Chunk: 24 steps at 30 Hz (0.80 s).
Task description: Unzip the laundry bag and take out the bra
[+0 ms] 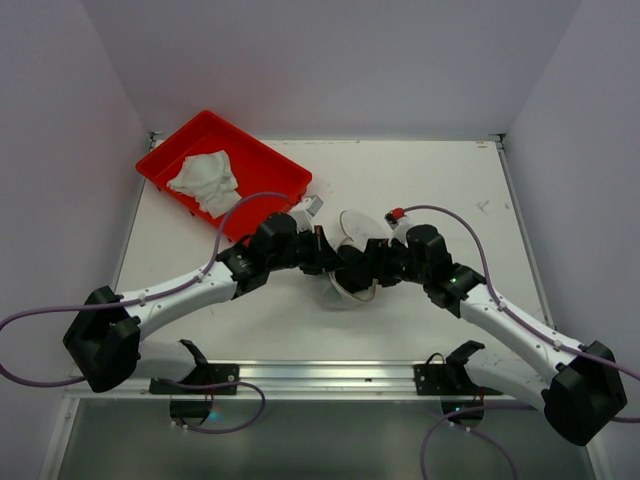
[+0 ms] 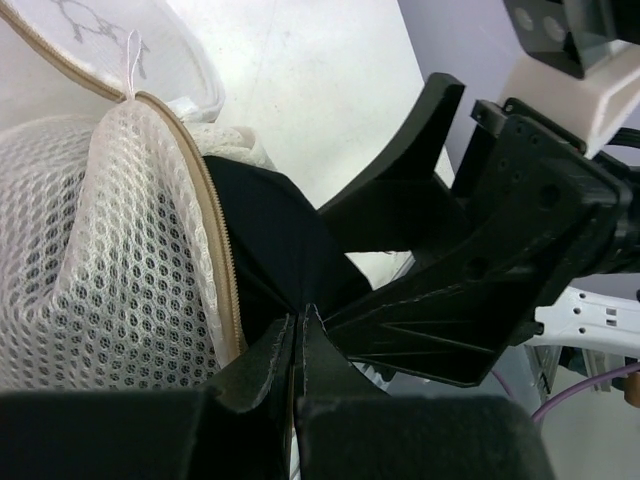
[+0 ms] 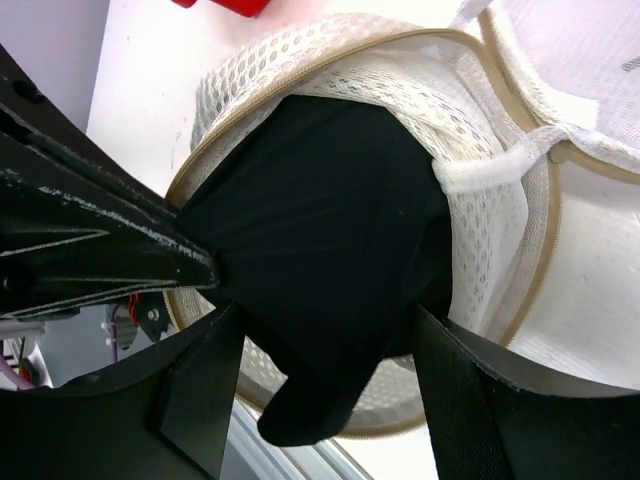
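Observation:
The white mesh laundry bag [image 1: 352, 226] lies at the table's middle, between both grippers. Its beige zipper [image 2: 215, 230] is open, and the round lid with the drawing is flipped back. The black bra [image 3: 320, 210] bulges out of the opening. In the left wrist view, the mesh [image 2: 100, 260] is at the left and the bra [image 2: 260, 230] beside it. My left gripper [image 2: 298, 322] is shut on an edge of the bra at the bag's mouth. My right gripper [image 3: 330, 390] is open, with one finger on each side of the bra's hanging lobe.
A red tray [image 1: 262, 152] holding a crumpled white cloth [image 1: 205, 180] stands at the back left. Both arms meet over the bag, their grippers almost touching. White walls close in the table on three sides.

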{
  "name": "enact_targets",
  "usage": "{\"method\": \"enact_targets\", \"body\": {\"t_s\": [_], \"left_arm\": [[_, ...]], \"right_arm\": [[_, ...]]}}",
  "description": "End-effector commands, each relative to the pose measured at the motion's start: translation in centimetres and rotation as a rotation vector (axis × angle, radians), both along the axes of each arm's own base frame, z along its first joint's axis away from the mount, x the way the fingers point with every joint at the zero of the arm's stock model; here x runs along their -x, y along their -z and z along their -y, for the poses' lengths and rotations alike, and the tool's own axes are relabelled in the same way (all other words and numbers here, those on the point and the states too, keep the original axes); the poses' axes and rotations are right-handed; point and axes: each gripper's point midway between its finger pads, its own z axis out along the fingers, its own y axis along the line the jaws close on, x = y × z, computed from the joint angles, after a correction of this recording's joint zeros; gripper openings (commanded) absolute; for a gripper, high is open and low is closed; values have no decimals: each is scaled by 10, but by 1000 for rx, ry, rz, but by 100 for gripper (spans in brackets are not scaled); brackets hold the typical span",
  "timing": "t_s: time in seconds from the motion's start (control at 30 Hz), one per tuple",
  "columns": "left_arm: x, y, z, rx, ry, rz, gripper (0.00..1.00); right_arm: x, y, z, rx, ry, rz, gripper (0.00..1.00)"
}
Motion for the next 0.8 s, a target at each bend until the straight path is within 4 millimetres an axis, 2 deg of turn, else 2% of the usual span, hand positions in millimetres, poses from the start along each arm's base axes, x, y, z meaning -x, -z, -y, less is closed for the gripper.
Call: {"method": "enact_targets", "body": {"t_s": [0.0, 0.03, 0.13, 0.17, 0.23, 0.27, 0.3, 0.4, 0.43, 0.5, 0.53, 0.6, 0.63, 0.7, 0.77], "left_arm": [[-2, -31, 7, 101, 23, 66, 0], [-1, -31, 7, 105, 27, 66, 0], [0, -30, 7, 111, 32, 65, 0], [1, -30, 7, 112, 35, 66, 0], [2, -32, 6, 115, 37, 71, 0], [2, -34, 5, 118, 34, 74, 0], [3, -34, 4, 117, 33, 79, 0], [-4, -35, -8, 80, -29, 96, 0], [-5, -34, -16, 59, -56, 93, 13], [-10, -32, -28, 26, -109, 96, 34], [-12, -31, -40, -5, -165, 99, 56], [-19, -28, -58, -49, -253, 104, 80], [-20, -33, -65, -44, -282, 114, 92], [-24, -31, -76, -68, -333, 117, 97], [-24, -27, -76, -80, -330, 108, 97]], "right_arm": [[-8, -13, -16, -72, -58, 81, 67], [-8, -12, -17, -75, -69, 81, 66], [-11, -9, -22, -81, -88, 90, 53], [-10, -6, -22, -78, -92, 85, 40], [-11, 0, -22, -68, -92, 76, 20], [-12, 2, -21, -58, -87, 77, 3], [-11, 5, -19, -47, -84, 68, 0], [-9, 8, -15, -31, -82, 73, 0], [-8, 5, -13, -33, -78, 83, 0], [-3, 6, -10, -22, -81, 75, 0], [-2, 1, -9, -25, -82, 87, 0], [1, 0, -7, -19, -89, 89, 0], [2, -2, -7, -21, -92, 97, 0], [3, -3, -6, -18, -99, 103, 0], [3, -4, -8, -19, -107, 102, 0]]}}
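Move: The black bra bulges from the bag's open mouth, its middle about 4 cm left of the right hand's open fingers, level with them and some 2 cm lower. The laundry bag's middle is about 4 cm left, 2 cm nearer the base and 6 cm down; the flap lies roughly 9 cm ahead, 2 cm left and 4 cm lower. From the left hand, shut at the bag's rim, the bra's middle is about 4 cm right, level and 4 cm lower. Leftward by about 2 cm and slightly forward, the right hand pushes into the bra and shuts its fingers, pinching the black cloth, then eases back about a centimetre and slightly right. The left hand keeps its hold on the rim until that grip is made, then opens wide and pulls away some 6 cm left and 4 to 5 cm up, swinging counter-clockwise about 15 degrees. ##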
